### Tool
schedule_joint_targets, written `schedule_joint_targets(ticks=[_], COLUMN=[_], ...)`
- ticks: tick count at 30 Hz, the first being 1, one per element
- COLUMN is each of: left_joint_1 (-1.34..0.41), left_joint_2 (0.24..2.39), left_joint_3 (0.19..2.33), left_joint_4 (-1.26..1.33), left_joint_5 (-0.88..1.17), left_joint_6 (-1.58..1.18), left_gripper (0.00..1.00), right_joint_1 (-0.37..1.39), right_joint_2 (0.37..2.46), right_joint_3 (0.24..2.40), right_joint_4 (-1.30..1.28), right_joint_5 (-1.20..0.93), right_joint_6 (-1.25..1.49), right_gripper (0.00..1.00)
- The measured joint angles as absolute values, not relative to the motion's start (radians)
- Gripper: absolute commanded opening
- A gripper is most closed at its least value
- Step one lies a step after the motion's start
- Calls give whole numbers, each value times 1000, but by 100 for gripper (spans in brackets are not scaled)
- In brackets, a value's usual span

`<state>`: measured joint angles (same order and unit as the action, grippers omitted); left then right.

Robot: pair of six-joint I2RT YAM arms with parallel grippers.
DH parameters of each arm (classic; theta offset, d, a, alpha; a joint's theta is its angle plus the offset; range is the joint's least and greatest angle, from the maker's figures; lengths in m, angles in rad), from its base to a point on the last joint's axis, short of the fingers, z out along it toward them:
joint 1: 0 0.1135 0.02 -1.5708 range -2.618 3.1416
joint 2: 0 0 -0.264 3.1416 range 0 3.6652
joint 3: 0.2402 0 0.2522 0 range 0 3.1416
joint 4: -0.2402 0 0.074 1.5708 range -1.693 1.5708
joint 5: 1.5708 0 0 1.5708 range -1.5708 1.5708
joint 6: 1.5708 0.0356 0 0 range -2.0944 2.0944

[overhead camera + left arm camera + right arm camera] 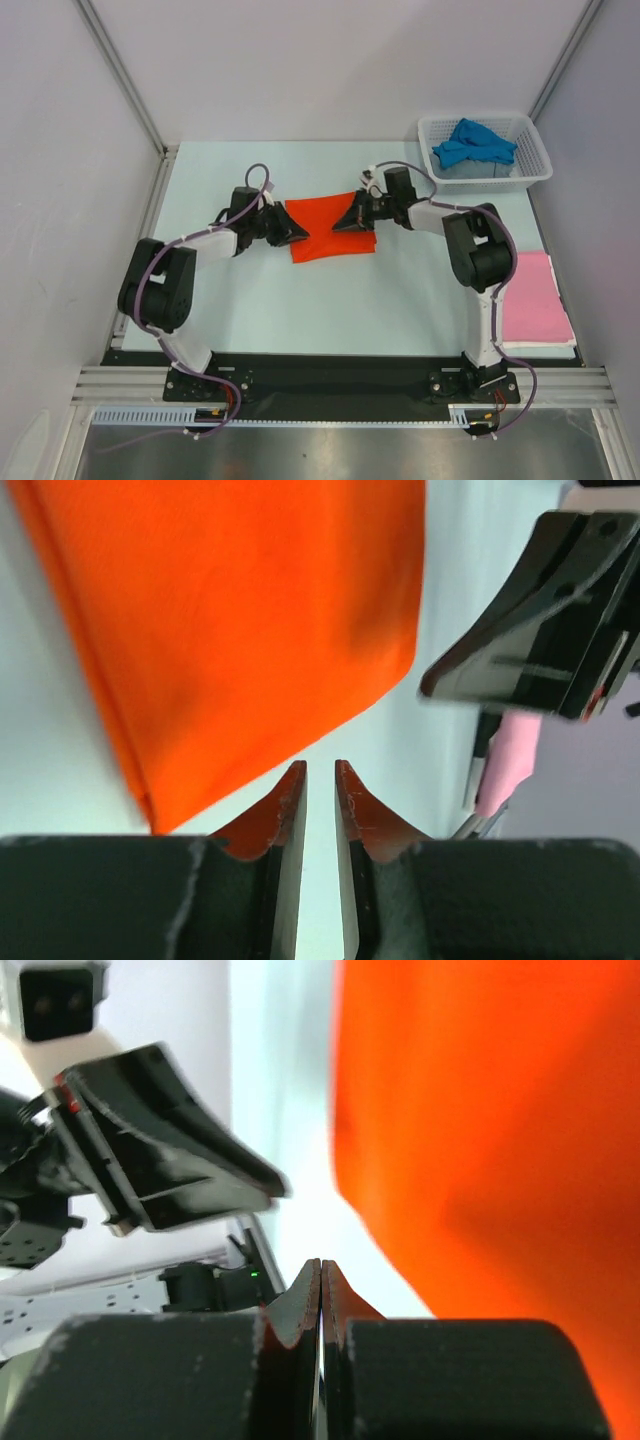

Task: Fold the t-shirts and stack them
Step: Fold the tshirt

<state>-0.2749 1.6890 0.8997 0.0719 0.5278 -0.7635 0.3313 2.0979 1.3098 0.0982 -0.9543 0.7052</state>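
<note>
The orange-red t-shirt (pixel 325 242) lies folded into a rectangle on the middle of the table. My left gripper (pixel 297 236) hovers at its left edge, jaws a narrow slit apart with only table showing between them (pixel 320 770); the cloth (pixel 240 630) lies just ahead. My right gripper (pixel 342 221) is over the shirt's upper middle, shut with nothing in it (pixel 321 1263), the orange cloth (pixel 490 1130) to its right. The pink t-shirt (pixel 535 295) lies folded flat at the table's right edge. The blue t-shirt (pixel 475 143) is bunched in the basket.
A white mesh basket (pixel 437 124) stands at the back right corner. The two grippers face each other closely: the right one (pixel 530 630) shows in the left wrist view, the left one (pixel 170 1150) in the right wrist view. Walls enclose the table.
</note>
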Motion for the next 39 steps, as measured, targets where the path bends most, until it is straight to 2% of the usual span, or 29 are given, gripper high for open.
schedule_joint_targets(ticks=[6,11,19,21,22,23,24,27,32,39], left_joint_1=[-274,-263,-260,-260,-260,-261,-265,-298,-507,-912], left_joint_2=[1865,1929,1899,1871,1850,1825,1800,1684,1532,1523], left_joint_3=[962,964,961,961,960,956,955,955,1026,1056], left_joint_4=[143,145,95,47,18,-14,-44,-137,-253,-247], left_joint_5=[554,570,551,525,511,493,477,396,176,-172], left_joint_6=[-816,-836,-785,-747,-722,-695,-674,-584,-398,-59], left_gripper=[20,18,18,26,30,37,40,50,67,69], right_joint_1=[435,432,345,289,258,231,199,121,92,62], right_joint_2=[2233,2299,2114,2038,1998,1958,1909,1756,1602,1556], right_joint_3=[1405,1343,1056,1002,987,981,980,982,1009,1011], right_joint_4=[221,242,170,77,27,-29,-89,-216,-340,-431], right_joint_5=[-976,-997,-1011,-990,-976,-955,-921,-837,-747,-697], right_joint_6=[808,852,717,670,645,620,593,533,476,469], right_gripper=[0,0,0,1,6,14,25,37,48,57])
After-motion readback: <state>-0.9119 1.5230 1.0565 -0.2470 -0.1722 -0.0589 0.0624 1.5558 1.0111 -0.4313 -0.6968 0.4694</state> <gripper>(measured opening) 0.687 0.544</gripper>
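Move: The folded orange t-shirt lies under both raised grippers. From the right gripper its middle is about 7 cm below, 1 cm ahead and 2 cm to the left; from the left gripper it is some 7 cm to the right, 3 cm ahead and 7 cm below. The pink stack sits roughly 39 cm to the right gripper's right and 16 cm back, the white basket about 34 cm to its right and 19 cm ahead. Lower the left gripper about 6 cm onto the t-shirt's left part and keep it there while the shut right gripper goes left and down, then sweeps back and right across the cloth to the near edge. Lift both clear and open them, right gripper away to the right, left one back and right towards the near side, rolling some 65 degrees about its fingers. ##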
